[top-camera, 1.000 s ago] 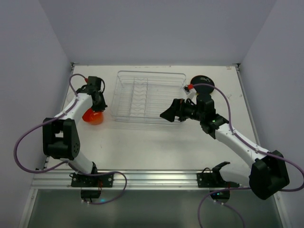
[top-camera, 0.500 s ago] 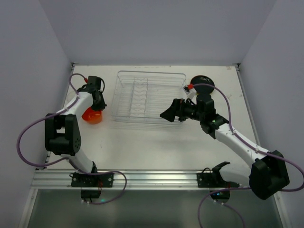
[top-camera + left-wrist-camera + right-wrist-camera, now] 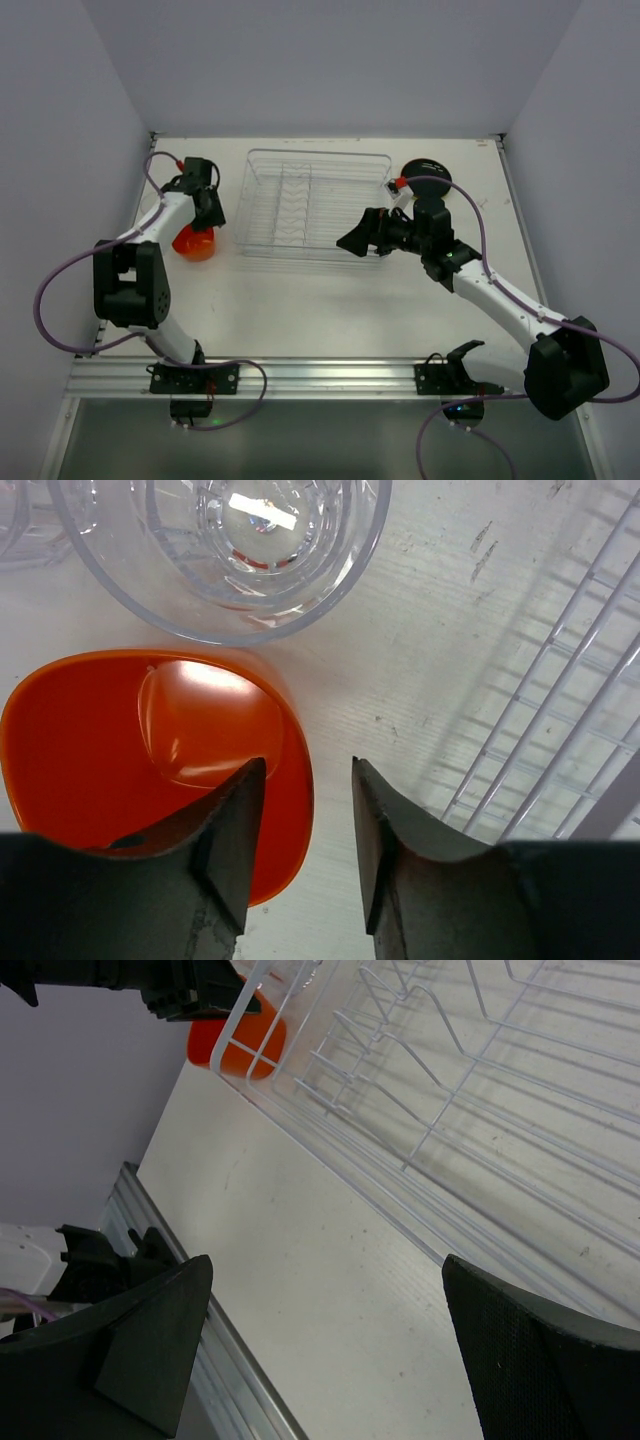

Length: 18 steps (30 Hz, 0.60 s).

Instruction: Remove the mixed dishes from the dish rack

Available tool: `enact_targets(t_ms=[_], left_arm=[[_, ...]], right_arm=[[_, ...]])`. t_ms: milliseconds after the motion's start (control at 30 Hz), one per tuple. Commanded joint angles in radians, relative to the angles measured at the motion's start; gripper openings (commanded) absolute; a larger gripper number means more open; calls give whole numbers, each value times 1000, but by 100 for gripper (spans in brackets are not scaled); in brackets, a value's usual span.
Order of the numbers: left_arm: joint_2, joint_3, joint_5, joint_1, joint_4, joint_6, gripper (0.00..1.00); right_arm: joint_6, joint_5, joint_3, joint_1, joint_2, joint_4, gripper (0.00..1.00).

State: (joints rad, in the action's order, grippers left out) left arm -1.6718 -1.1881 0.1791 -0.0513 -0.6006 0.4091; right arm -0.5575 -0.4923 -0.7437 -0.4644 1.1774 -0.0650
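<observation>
The orange cup (image 3: 195, 243) stands upright on the table left of the dish rack (image 3: 310, 205), whose wires show bare. My left gripper (image 3: 207, 218) hangs just over the cup's rack-side rim. In the left wrist view the left gripper (image 3: 305, 820) is open: one finger is over the orange cup (image 3: 130, 740), the rim lies loose in the gap, and the other finger is over bare table. A clear glass cup (image 3: 230, 560) stands just beyond. My right gripper (image 3: 355, 241) is wide open at the rack's near right corner, holding nothing. A black plate (image 3: 425, 178) lies right of the rack.
A second clear glass (image 3: 20, 520) shows at the left wrist view's top-left corner. The rack's wire wall (image 3: 570, 700) runs close on the right of my left fingers. In the right wrist view my right gripper (image 3: 330, 1330) hovers over table beside the dish rack (image 3: 480, 1110).
My left jaws have parted off the orange cup's rim, and the left wrist has moved slightly at the same height. The cup stays on the table. The right arm has not moved.
</observation>
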Motion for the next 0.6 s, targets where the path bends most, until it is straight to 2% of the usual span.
enact_targets(t_ms=[0, 367, 467, 567], left_arm=[[69, -45, 13, 10, -4, 13, 46], [236, -67, 8, 10, -47, -6, 82], [282, -65, -15, 10, -45, -15, 98], [332, -53, -52, 10, -30, -21, 100]], right_arm=[[-2, -20, -3, 1, 2, -41, 99], [7, -3, -17, 3, -12, -18, 99], [8, 1, -20, 3, -21, -9, 99], [14, 14, -29, 3, -33, 8, 99]])
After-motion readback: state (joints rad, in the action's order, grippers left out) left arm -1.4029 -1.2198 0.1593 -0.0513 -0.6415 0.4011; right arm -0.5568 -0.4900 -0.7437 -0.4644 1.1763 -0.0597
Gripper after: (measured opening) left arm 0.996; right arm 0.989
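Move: The orange cup stands mouth up with its middle about 4 cm left of the left hand, 1 cm back and 3 cm below; its right wall is already between the loosened fingers. The nearer glass is some 8 cm ahead and 3 cm left, the second glass about 7 cm ahead and 12 cm left, and the rack's middle roughly 25 cm right and 8 cm ahead. From the right hand the cup lies about 38 cm left, 8 cm ahead and 16 cm below. Straight up, slowly at first and then quicker, the left hand lifts clear of the orange cup's right wall by about 10 cm. On the way its fingers spread from under half open to fully open, and the wrist tilts some 15 degrees so that the fingertips swing forward. ##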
